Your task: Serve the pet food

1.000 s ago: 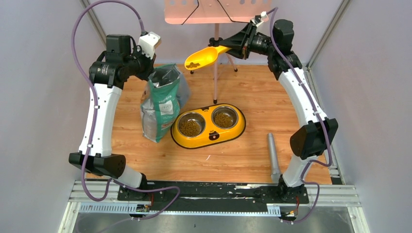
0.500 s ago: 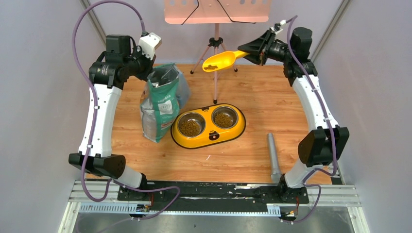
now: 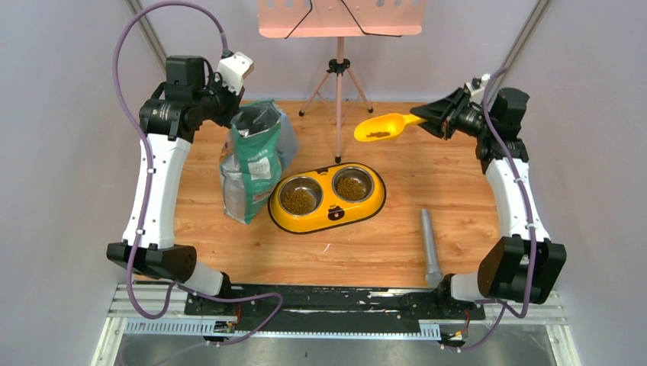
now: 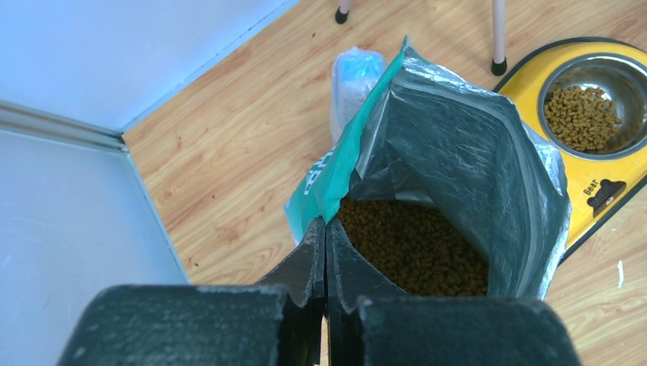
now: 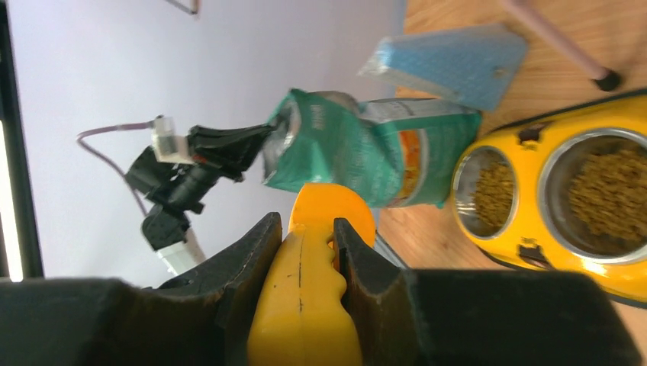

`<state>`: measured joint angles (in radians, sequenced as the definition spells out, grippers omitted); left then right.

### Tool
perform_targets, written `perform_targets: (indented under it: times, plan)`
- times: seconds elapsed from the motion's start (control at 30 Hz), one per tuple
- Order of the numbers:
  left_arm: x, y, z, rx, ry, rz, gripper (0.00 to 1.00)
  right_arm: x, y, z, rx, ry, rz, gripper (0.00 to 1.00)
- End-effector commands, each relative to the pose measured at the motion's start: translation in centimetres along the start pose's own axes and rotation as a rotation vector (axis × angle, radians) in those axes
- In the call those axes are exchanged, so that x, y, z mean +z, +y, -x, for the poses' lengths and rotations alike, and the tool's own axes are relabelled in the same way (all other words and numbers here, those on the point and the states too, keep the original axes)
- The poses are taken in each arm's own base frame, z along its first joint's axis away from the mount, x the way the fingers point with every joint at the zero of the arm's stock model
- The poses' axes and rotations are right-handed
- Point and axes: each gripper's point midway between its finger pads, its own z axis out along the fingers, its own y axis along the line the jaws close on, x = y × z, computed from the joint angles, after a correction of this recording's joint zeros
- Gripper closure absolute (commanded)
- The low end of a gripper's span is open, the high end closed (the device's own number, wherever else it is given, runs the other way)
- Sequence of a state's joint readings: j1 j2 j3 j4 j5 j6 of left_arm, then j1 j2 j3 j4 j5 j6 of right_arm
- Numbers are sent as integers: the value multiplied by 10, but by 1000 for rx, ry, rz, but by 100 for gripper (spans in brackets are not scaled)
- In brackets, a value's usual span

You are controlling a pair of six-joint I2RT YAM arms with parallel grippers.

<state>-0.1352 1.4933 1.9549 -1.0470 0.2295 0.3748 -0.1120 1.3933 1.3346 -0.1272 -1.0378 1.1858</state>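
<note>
Brown pet food (image 3: 377, 134) lies in the orange-yellow scoop (image 3: 381, 126), which hangs in the air behind and to the right of the bowls. My right gripper (image 3: 429, 118) is shut on the scoop's handle (image 5: 305, 305), one finger on each side. More pet food (image 4: 416, 248) fills the open green-and-white bag (image 3: 255, 160). My left gripper (image 4: 326, 223) is shut on the bag's teal top edge and holds the mouth open. Both steel bowls hold pet food (image 3: 298, 201), the right one less (image 3: 352, 187).
The yellow double-bowl feeder (image 3: 328, 217) sits mid-table, right of the bag. A pink tripod stand (image 3: 338, 99) rises behind it. A grey cylinder (image 3: 429, 244) lies near the right arm's base. A blue packet (image 4: 352, 76) lies behind the bag. Grey walls close both sides.
My right arm has carried the loaded scoop to the right and nearer, away from above the bag. The left arm and the bag have stayed still.
</note>
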Motion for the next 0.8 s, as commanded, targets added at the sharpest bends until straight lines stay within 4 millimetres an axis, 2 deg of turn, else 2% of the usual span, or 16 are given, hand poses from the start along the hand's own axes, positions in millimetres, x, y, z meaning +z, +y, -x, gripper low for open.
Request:
perform_targets:
  times: [0.0,0.2,0.33,0.53,0.77]
  plan:
    - [-20,13,25,60,-112,73,100,-15,-53,-2,-58,5,-16,100]
    - [-25,11,29,62,-135,72,100,-18,-122,-10,-147,13,-57,100]
    - [-29,8,27,55,-142,72,100,-15,-156,3,-165,-41,-173,100]
    - [-38,4,25,64,-154,72,100,-14,-186,24,-240,-84,-305,100]
    - [-42,3,26,64,-163,75,100,-2,-204,23,-370,-57,-418,100]
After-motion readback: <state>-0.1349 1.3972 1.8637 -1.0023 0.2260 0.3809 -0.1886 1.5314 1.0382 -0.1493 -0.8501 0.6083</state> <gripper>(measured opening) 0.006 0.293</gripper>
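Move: The right hand holds the yellow scoop by its handle, blade out to the left. From this hand the feeder's right bowl lies about 10 cm left, 3 cm ahead and 35 cm below; the left bowl is 26 cm left and level fore-and-aft, equally low. The grey tube lies some 15 cm back and 10 cm right on the table. From the left hand, the right bowl is roughly 28 cm right, 2 cm ahead and 34 cm below. Still gripping the scoop's handle, the right hand sinks about 20 cm towards table height beside the feeder's right bowl, fast at first and then slower. It drifts some 5 cm right, finishes with a short push forward, and dips the blade leftward by some 20 degrees. The left hand keeps its pinch on the bag's rim and eases back barely 2 cm. ##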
